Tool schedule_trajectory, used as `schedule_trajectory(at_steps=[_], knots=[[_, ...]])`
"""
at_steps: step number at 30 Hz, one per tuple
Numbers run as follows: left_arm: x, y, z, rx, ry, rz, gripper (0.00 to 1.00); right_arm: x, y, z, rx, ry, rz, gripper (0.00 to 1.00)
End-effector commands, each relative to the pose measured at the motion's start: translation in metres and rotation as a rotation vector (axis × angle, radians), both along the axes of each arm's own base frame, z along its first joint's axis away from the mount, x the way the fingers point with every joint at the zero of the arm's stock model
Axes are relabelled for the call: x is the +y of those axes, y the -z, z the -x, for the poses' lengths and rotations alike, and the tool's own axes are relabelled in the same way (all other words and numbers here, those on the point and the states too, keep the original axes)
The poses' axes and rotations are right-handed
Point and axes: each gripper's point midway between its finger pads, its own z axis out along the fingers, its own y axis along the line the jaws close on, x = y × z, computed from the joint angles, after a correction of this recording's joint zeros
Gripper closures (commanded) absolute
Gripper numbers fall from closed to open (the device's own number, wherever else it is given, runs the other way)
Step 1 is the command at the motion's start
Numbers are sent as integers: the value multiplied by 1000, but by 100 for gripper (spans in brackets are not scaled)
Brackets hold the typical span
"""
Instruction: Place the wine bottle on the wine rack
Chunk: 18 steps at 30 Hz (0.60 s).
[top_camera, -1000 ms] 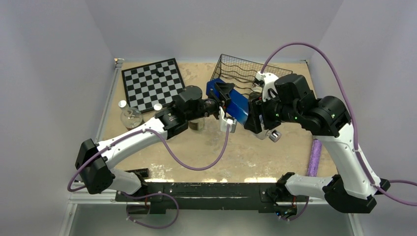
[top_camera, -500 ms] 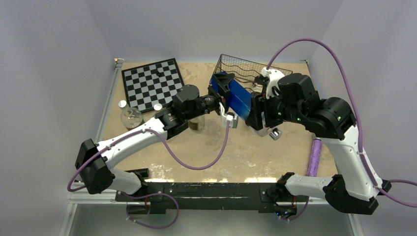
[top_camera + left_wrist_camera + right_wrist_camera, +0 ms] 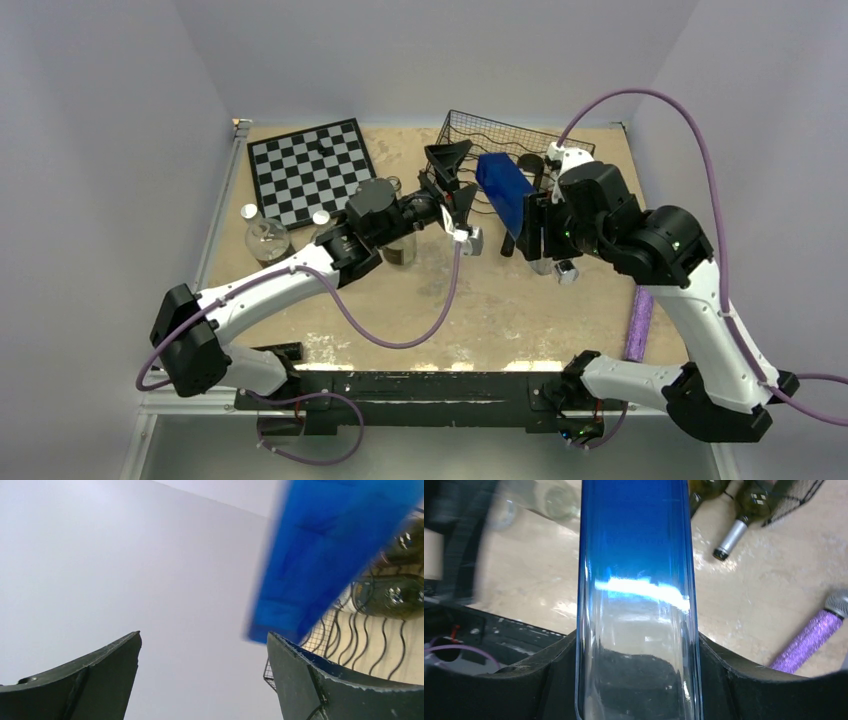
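Note:
The wine bottle (image 3: 503,190) is blue glass fading to clear, and my right gripper (image 3: 535,225) is shut on it, holding it tilted in the air at the front of the wine rack (image 3: 500,140). In the right wrist view the bottle (image 3: 636,555) fills the gap of the right gripper (image 3: 636,655), a finger pressed to each side. My left gripper (image 3: 455,185) stands open just left of the bottle, holding nothing. The left wrist view shows the left gripper (image 3: 203,636) with a bare gap, the blue bottle (image 3: 325,545) above its right finger, and rack wires (image 3: 350,635) behind.
A chessboard (image 3: 310,170) lies at the back left, with a round glass flask (image 3: 266,238) near it. A small bottle (image 3: 400,250) stands under the left arm. Dark green bottles (image 3: 754,505) lie by the rack. A purple cylinder (image 3: 638,320) lies at the right.
My left gripper has opened and let go of the blue bottle. The right gripper has carried the bottle back and right, towards the rack.

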Motion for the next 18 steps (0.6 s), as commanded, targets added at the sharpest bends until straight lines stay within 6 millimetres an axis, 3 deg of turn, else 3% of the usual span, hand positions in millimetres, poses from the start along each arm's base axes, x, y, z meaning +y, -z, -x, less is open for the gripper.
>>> schedule_trajectory(at_steps=[1,9,18], knots=[[29,-79,24,-35,20,276,1,2,-8,-27,-141,107,-93,100],[67,-103,42,163,6,466,1,33,31,-38,-87,31,-126,100],[112,-119,75,272,23,584,1,47,66,-51,-20,83,-136,100]])
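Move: The rack that the right hand's blue bottle is bound for has its middle about 30 cm ahead, 4 cm to the right and 30 cm below. Already lying there, the black-necked bottle is centred some 26 cm ahead and 4 cm right. A clear bottle stands about 13 cm ahead and 25 cm left of the right hand, its middle some 22 cm lower. From the left hand, the rack lies about 20 cm ahead, 17 right and 32 below. Down about 10 cm goes the right hand, nearly straight, easing a little left late on and tipping its fingers some 10 degrees further down; it keeps its grip on the blue bottle, blue end foremost, towards the rack. The left hand, already open and clear of the bottle, pulls away upward, left and back, about 16 cm in all, its fingers tilting up. ##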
